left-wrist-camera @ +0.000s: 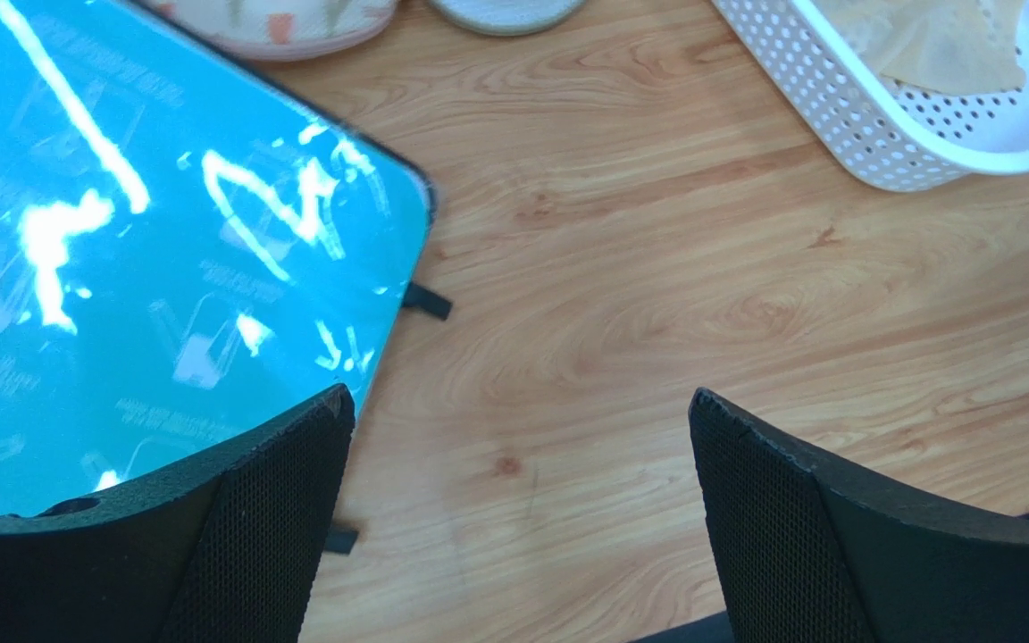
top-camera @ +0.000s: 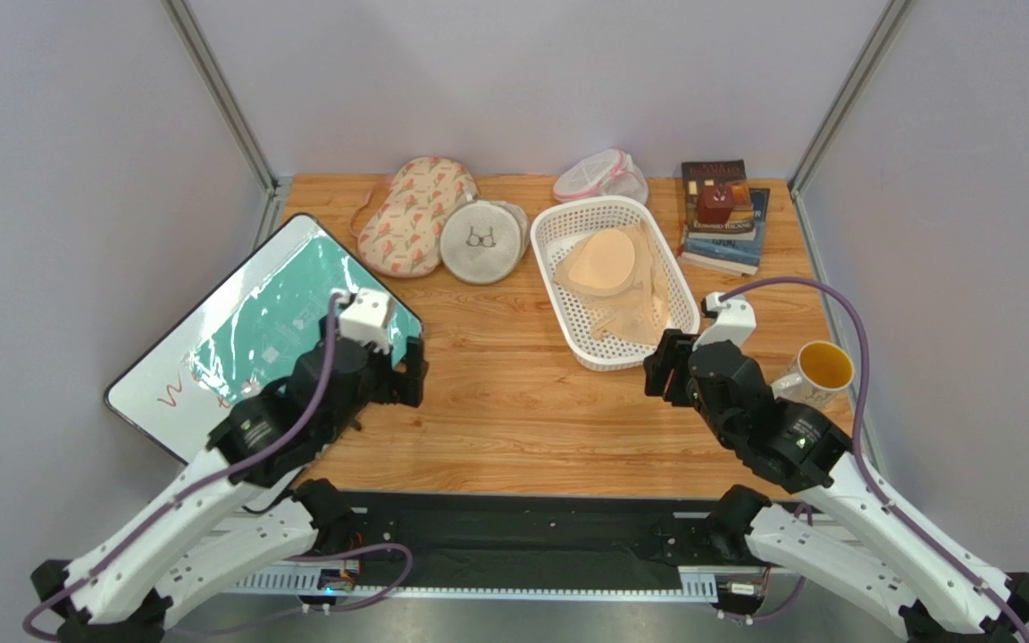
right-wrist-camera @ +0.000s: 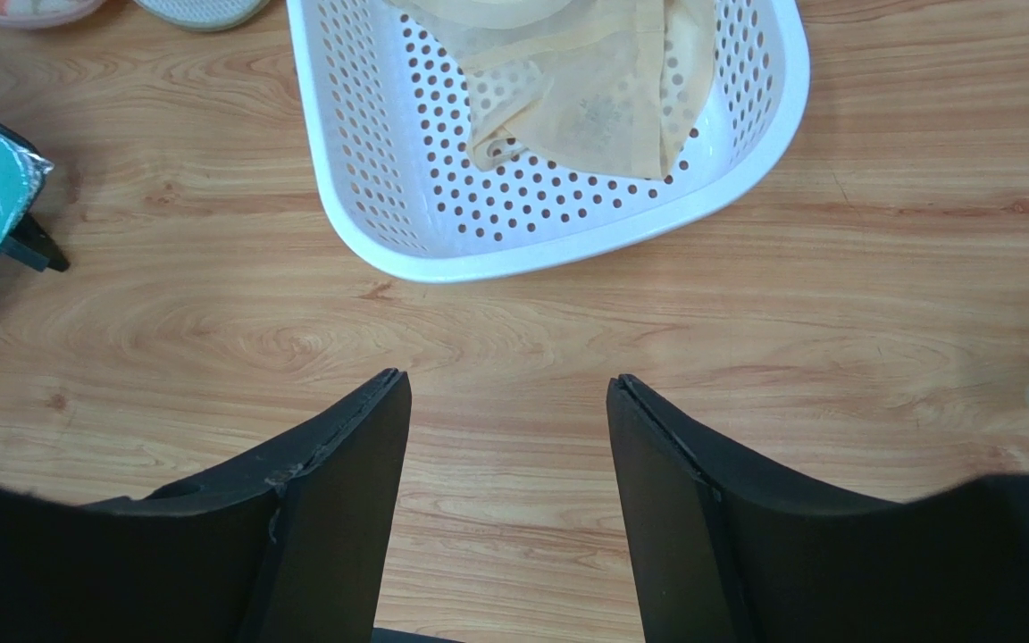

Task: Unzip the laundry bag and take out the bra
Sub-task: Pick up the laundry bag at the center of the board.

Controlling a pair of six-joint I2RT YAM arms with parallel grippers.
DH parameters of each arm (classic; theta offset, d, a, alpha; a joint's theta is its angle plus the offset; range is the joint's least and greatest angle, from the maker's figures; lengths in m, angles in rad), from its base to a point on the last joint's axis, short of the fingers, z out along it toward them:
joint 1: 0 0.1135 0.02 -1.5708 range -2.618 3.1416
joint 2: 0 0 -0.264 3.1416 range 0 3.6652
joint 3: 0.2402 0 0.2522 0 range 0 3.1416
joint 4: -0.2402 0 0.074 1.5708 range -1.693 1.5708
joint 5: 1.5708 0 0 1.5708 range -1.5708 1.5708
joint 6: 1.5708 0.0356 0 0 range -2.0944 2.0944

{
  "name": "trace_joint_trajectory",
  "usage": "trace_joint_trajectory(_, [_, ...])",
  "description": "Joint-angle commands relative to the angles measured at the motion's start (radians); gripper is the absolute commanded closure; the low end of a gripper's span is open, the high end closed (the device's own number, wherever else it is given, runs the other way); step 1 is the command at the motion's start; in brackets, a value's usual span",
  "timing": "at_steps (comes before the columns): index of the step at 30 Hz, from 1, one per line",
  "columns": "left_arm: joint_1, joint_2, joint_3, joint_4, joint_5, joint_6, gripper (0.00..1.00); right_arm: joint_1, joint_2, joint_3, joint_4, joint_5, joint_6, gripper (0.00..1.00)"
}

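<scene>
The laundry bag (top-camera: 481,241) is a round cream mesh bag with a small black bra icon, lying at the back of the table beside the white basket. Only its near edge shows in the left wrist view (left-wrist-camera: 504,11) and the right wrist view (right-wrist-camera: 198,11). The bra is in the basket. My left gripper (top-camera: 393,382) hovers over bare wood by the teal board's corner, well short of the bag, its jaws wide open and empty (left-wrist-camera: 520,415). My right gripper (top-camera: 672,365) hangs just in front of the basket, open with nothing between its fingers (right-wrist-camera: 507,389).
An oval cream bag with orange pattern (top-camera: 413,215) overlaps the laundry bag's left side. The white perforated basket (top-camera: 610,204) holds a pale peach bra (top-camera: 601,261). A pink-trimmed mesh bag (top-camera: 598,174), stacked books (top-camera: 721,221), a mug (top-camera: 822,369) and a tilted teal board (top-camera: 265,335) also stand here.
</scene>
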Motion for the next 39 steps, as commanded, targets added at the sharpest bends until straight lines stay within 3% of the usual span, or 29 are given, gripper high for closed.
trace_joint_trajectory(1, [0.070,0.308,0.154,0.287,0.148,0.103,0.00,0.000,0.010,0.032,-0.011,0.031,-0.016,0.38])
trace_joint_trajectory(7, [0.303,0.776,0.465,0.378,0.390,0.167,0.00,-0.001,0.013,0.019,0.020,0.013,-0.019,0.38])
trace_joint_trajectory(13, [0.446,1.143,0.772,0.417,0.577,0.236,0.00,-0.003,0.015,0.012,0.060,-0.030,-0.030,0.37])
trace_joint_trajectory(21, [0.614,1.533,1.077,0.444,0.817,0.141,0.00,-0.003,0.036,0.026,0.080,-0.058,-0.047,0.37])
trace_joint_trajectory(26, [0.618,1.668,1.220,0.369,0.770,0.184,0.00,-0.004,0.039,0.035,0.084,-0.053,-0.062,0.37])
trace_joint_trajectory(31, [0.621,1.711,1.211,0.400,0.785,0.189,0.00,-0.006,0.045,0.035,0.087,-0.047,-0.070,0.36])
trace_joint_trajectory(34, [0.623,1.713,1.188,0.414,0.822,0.160,0.00,-0.008,0.053,0.035,0.094,-0.043,-0.070,0.36])
trace_joint_trajectory(39, [0.621,1.621,1.023,0.539,0.854,0.095,0.04,-0.009,0.068,0.028,0.109,-0.057,-0.065,0.36])
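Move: The laundry bag lies about 33 cm ahead of the left hand, some 16 cm to its right and roughly 17 cm below. Up against its left side is the tulip pouch, about 39 cm ahead of the hand and 5 cm right. The white basket is some 26 cm ahead and 40 cm right, and the whiteboard 9 cm ahead and 24 cm left. From the right hand the laundry bag is about 33 cm ahead and 37 cm left. Bring the left gripper forward about 39 cm with its jaws wide open, veering right early on, towards the laundry bag. Once well out, sink some 14 cm below the starting height and tip the fingers down about 15 degrees, ending low where the tulip pouch meets the bag, right finger over the bag's side. ##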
